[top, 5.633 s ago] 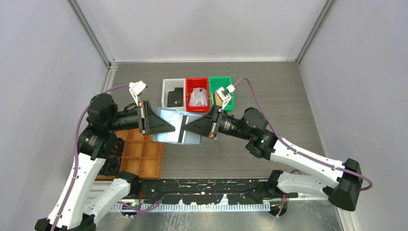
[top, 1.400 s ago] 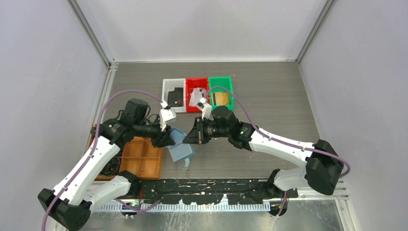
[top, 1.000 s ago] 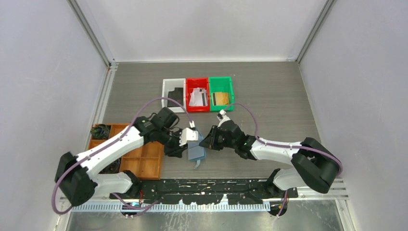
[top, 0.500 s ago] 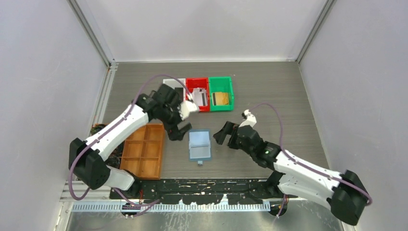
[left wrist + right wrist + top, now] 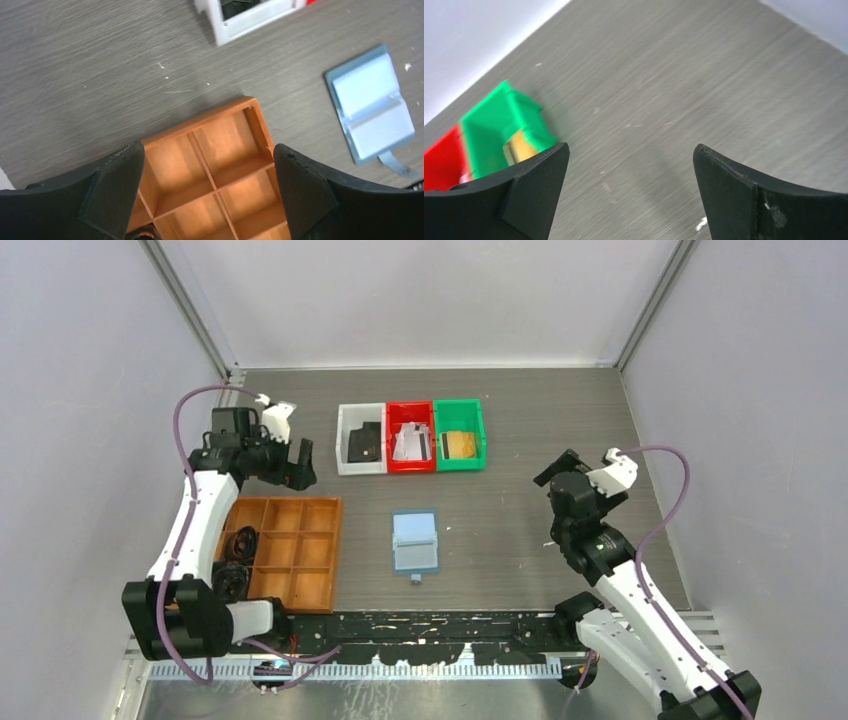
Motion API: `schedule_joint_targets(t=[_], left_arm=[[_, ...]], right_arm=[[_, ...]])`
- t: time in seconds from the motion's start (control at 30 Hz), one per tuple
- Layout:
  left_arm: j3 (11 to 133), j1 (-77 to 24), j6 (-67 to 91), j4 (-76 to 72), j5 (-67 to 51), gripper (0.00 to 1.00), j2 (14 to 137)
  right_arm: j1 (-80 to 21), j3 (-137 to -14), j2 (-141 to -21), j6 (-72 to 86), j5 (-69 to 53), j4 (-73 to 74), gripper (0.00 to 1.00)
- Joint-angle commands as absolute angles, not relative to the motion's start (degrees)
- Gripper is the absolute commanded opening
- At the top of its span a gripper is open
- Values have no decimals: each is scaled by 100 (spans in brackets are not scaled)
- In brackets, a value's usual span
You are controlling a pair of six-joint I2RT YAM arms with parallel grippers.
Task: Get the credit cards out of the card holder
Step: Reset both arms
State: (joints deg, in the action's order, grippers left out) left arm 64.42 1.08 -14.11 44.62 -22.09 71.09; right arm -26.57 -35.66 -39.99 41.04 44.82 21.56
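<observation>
The light blue card holder (image 5: 415,542) lies open and flat on the grey table, its small tab toward the near edge; the left wrist view has the card holder (image 5: 372,102) at the right. I see no card in its pockets. The credit cards lie in the bins at the back: a black card (image 5: 366,446), white-silver cards (image 5: 410,440) and a gold card (image 5: 459,444). My left gripper (image 5: 303,465) hangs open and empty over the tray's far corner, left of the holder. My right gripper (image 5: 558,465) is open and empty, well right of the holder.
White bin (image 5: 360,438), red bin (image 5: 411,417) and green bin (image 5: 459,417) stand in a row at the back. An orange-brown compartment tray (image 5: 290,550) lies at the left, black cable coiled in its near-left cells. In the right wrist view the green bin (image 5: 499,125) is at the left.
Both grippers have opened, let go of the card holder and drawn away, left to the far left, right to the right. The holder now lies flat on the table.
</observation>
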Motion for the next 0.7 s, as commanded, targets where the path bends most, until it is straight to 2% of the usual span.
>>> schedule_joint_targets(t=[0.0, 0.13, 0.23, 0.4, 0.53, 0.67], left_arm=[[5814, 635, -709, 2771, -2366, 100, 7192], [5047, 908, -209, 1448, -2142, 100, 7467], [4245, 913, 281, 262, -2102, 100, 7541], [3000, 907, 791, -2328, -1932, 100, 7629], [2327, 913, 915, -4053, -1704, 100, 8010], [2437, 903, 813, -4153, -1350, 100, 8223]], right_arm=[[-2098, -3189, -4129, 4221, 5354, 1824, 100], [-2024, -2448, -4122, 3324, 6533, 270, 99], [-1881, -1987, -4424, 2697, 6947, -879, 100], [-1189, -1670, -5342, 3251, 6636, -1358, 100], [-980, -1418, -6114, 2980, 6512, -2701, 100], [-961, -1530, -7004, 2112, 6444, -4084, 100]])
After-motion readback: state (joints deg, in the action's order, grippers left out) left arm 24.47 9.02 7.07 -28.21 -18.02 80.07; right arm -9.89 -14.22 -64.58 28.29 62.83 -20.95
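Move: The released card holder lies on the table about 14 cm back and 23 cm right of the left hand, some 16 cm below it. The wooden organizer's middle is about 17 cm back and 6 cm left of that hand, the white bin's about 7 cm ahead and 13 cm right. From the right hand the card holder is roughly 11 cm back, 31 cm left and 18 cm down; the green bin is about 11 cm ahead and 24 cm left. Bring both empty grippers down to rest, away from the card holder, fingers kept wide open and touching nothing. Lower the left about 12 cm beyond the organizer's far edge, easing left and then forward, turning counter-clockwise while its fingertips tip up. Swing the right about 12 cm right and equally far down, turning some 30 degrees clockwise and rolling its left side lower. ##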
